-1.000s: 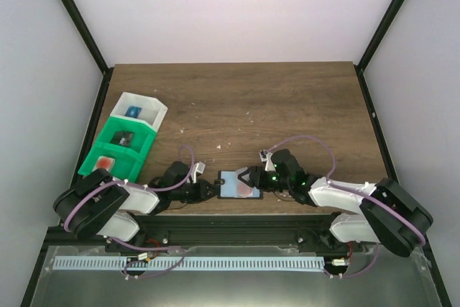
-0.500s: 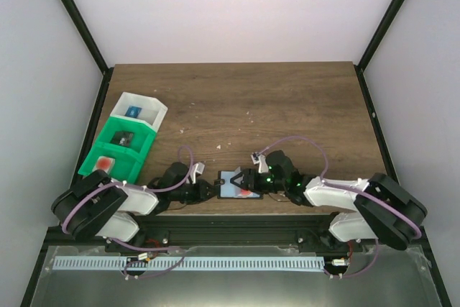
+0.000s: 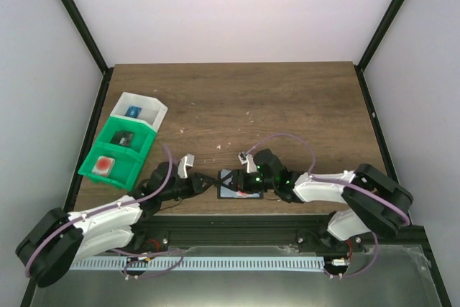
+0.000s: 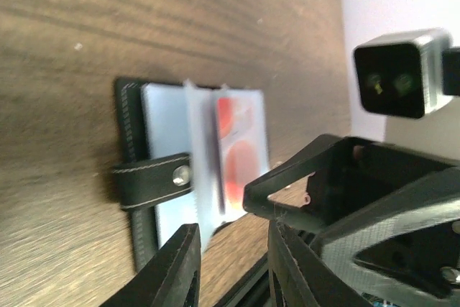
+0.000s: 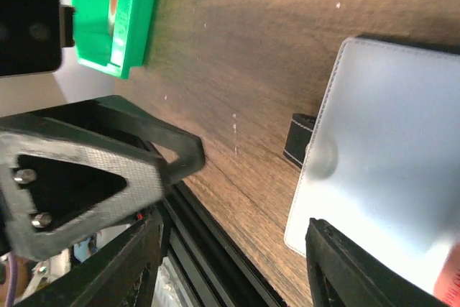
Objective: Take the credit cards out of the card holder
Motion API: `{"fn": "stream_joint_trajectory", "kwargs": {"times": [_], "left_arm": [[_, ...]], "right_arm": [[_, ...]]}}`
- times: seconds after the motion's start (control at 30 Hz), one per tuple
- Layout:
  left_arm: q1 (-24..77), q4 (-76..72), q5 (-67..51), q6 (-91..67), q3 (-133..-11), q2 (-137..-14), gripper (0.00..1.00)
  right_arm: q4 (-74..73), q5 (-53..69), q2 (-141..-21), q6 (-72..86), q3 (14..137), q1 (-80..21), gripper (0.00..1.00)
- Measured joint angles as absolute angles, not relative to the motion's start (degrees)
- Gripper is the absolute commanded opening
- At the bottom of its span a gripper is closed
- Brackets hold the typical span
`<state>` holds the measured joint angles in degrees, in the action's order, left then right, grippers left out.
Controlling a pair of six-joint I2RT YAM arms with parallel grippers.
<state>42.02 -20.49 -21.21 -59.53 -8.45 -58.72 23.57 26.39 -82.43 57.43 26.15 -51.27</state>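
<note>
The card holder (image 4: pixel 131 116) lies open on the wooden table near its front edge, black rim and snap strap (image 4: pixel 152 177) around grey-blue panels. A reddish credit card (image 4: pixel 241 141) sits in its right pocket. My left gripper (image 4: pixel 233 253) is open at the holder's near-left corner, with nothing held between its fingers. My right gripper (image 5: pixel 237 257) is open above the holder's grey-blue panel (image 5: pixel 392 141), one finger (image 5: pixel 374 264) over that panel. From above, the holder (image 3: pixel 228 180) lies partly under the right gripper (image 3: pixel 244 180), whose tips almost meet the left gripper's.
A white bin (image 3: pixel 140 111) and two green bins (image 3: pixel 118 150) stand at the left edge, each with a small item inside. The black frame rail (image 3: pixel 230 213) runs along the table's front edge just in front of the holder.
The right gripper has moved left, further over the holder. The left gripper's jaws have opened a little and the left arm has risen and stretched out.
</note>
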Motion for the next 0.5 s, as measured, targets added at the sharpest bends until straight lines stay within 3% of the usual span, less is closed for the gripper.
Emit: {"fn": "stream_joint_trajectory", "kwargs": {"times": [0.2,0.5], "left_arm": [[42.0,-16.4,-20.3,-59.4,-11.6,-53.3,0.28],[43.7,-18.4,-22.8,-60.1,-15.2,-61.9,0.29]], "right_arm": [[15.1,21.6,-73.8,53.1,26.2,-50.8,0.44],[4.3,15.1,-64.7,48.1,24.9,-46.5,0.29]]}}
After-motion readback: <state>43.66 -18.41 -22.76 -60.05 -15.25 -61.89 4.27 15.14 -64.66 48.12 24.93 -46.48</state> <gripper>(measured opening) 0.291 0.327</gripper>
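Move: The red-and-white card in the open card holder lies about 7 cm to the right of the right hand, some 2 cm ahead and 7 cm below it; the half-raised clear flap is only about 2 cm to its right, and the strap is 1 cm to its left and 2 cm ahead. From the left hand the flap is roughly 6 cm to the right, 2 cm ahead and 5 cm lower, the card about 11 cm right, the strap 2 cm right. To the right by about 6 cm, plus some forward and up, the right hand draws back across the flap to above the card, swinging its fingertips forward and a little down (some 15 degrees of turn) while its fingers close by nearly half their gap. The left hand rises at first, then slides right over the strap side towards the flap, sinking slightly, fingers still barely open. ##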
